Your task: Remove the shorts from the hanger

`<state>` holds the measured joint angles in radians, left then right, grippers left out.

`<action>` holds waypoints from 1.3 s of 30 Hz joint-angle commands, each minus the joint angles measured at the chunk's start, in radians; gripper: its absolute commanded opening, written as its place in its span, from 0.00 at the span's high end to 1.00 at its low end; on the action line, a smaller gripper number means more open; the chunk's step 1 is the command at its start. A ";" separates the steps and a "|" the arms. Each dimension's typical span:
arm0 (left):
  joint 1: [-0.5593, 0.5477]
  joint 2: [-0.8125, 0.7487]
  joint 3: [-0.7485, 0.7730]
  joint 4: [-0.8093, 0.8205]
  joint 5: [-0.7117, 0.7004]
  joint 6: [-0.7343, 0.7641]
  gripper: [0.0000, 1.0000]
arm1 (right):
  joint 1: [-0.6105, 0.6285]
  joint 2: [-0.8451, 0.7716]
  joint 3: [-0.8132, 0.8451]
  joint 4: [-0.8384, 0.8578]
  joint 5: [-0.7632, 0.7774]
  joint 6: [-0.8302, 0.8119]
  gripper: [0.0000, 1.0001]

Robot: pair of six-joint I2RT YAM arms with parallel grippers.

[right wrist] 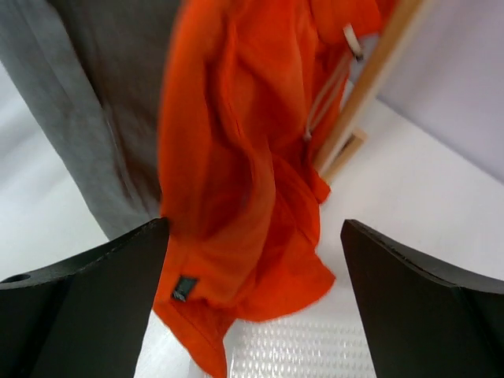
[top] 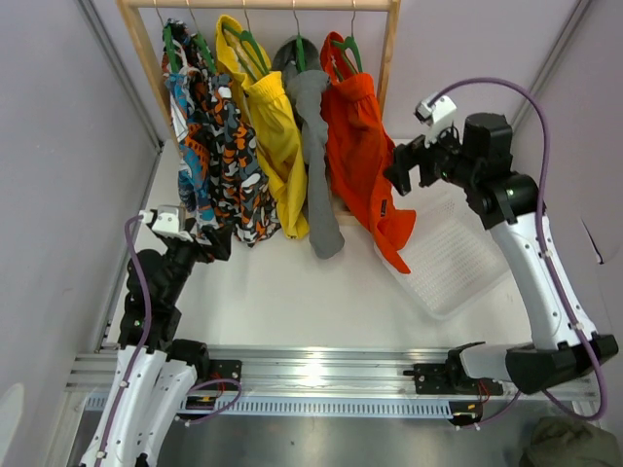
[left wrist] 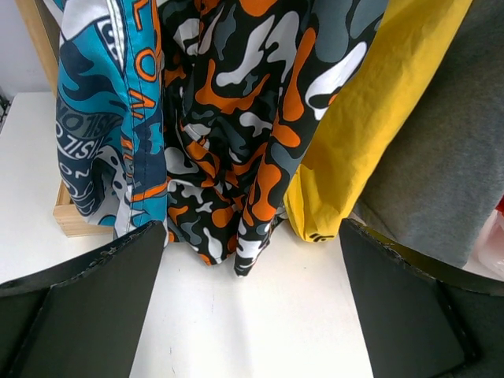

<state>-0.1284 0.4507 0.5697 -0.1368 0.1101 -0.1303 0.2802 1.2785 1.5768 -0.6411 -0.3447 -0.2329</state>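
The bright orange-red shorts (top: 362,146) hang on a dark green hanger (top: 346,53) at the right end of the wooden rack, their lower leg draped toward the white basket. In the right wrist view the shorts (right wrist: 236,157) fill the middle, with a small dark label (right wrist: 184,287) low on the left. My right gripper (top: 404,165) is open, raised just right of the shorts; in its own view (right wrist: 253,227) the cloth hangs ahead of the wide-open jaws. My left gripper (top: 209,243) is open and empty by the rack's left end (left wrist: 252,228).
Other hangers on the rack (top: 389,58) carry yellow shorts (top: 273,136), a grey garment (top: 313,146), camouflage shorts (top: 229,156) and blue patterned shorts (top: 185,126). A white basket (top: 458,263) lies at the right, under the right arm. Walls close both sides.
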 commanded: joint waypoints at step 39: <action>-0.007 0.079 0.024 -0.006 -0.020 0.041 0.01 | 0.097 0.762 1.017 0.175 0.253 0.363 0.47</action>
<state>-0.1287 0.5255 0.5697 -0.1665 0.0818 -0.1112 0.3706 2.0212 2.5484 -0.5186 -0.1181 0.1493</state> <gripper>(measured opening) 0.991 0.540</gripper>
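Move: The right hand goes for the red-orange shorts' waistband on its green hanger, about 18 cm ahead, 9 cm to the left and 9 cm higher. The grey shorts' waistband hangs some 10 cm to the left of it at much the same height; the rack's right post stands a few centimetres to its right and slightly farther out. From the idle left hand, the red-orange waistband lies roughly 27 cm ahead, 29 cm to the right and 20 cm up. Forward and up, with a slighter drift left, the right hand swings about 17 cm out to the red-orange shorts' waistband, rising to 14 cm and then dipping some 3 cm as it reaches in. It rolls some 20 degrees, left side up, while its fingers close to about half open, ending astride the hanger's near end; a touch can't be made out. The left hand sinks slightly, still wide open. ##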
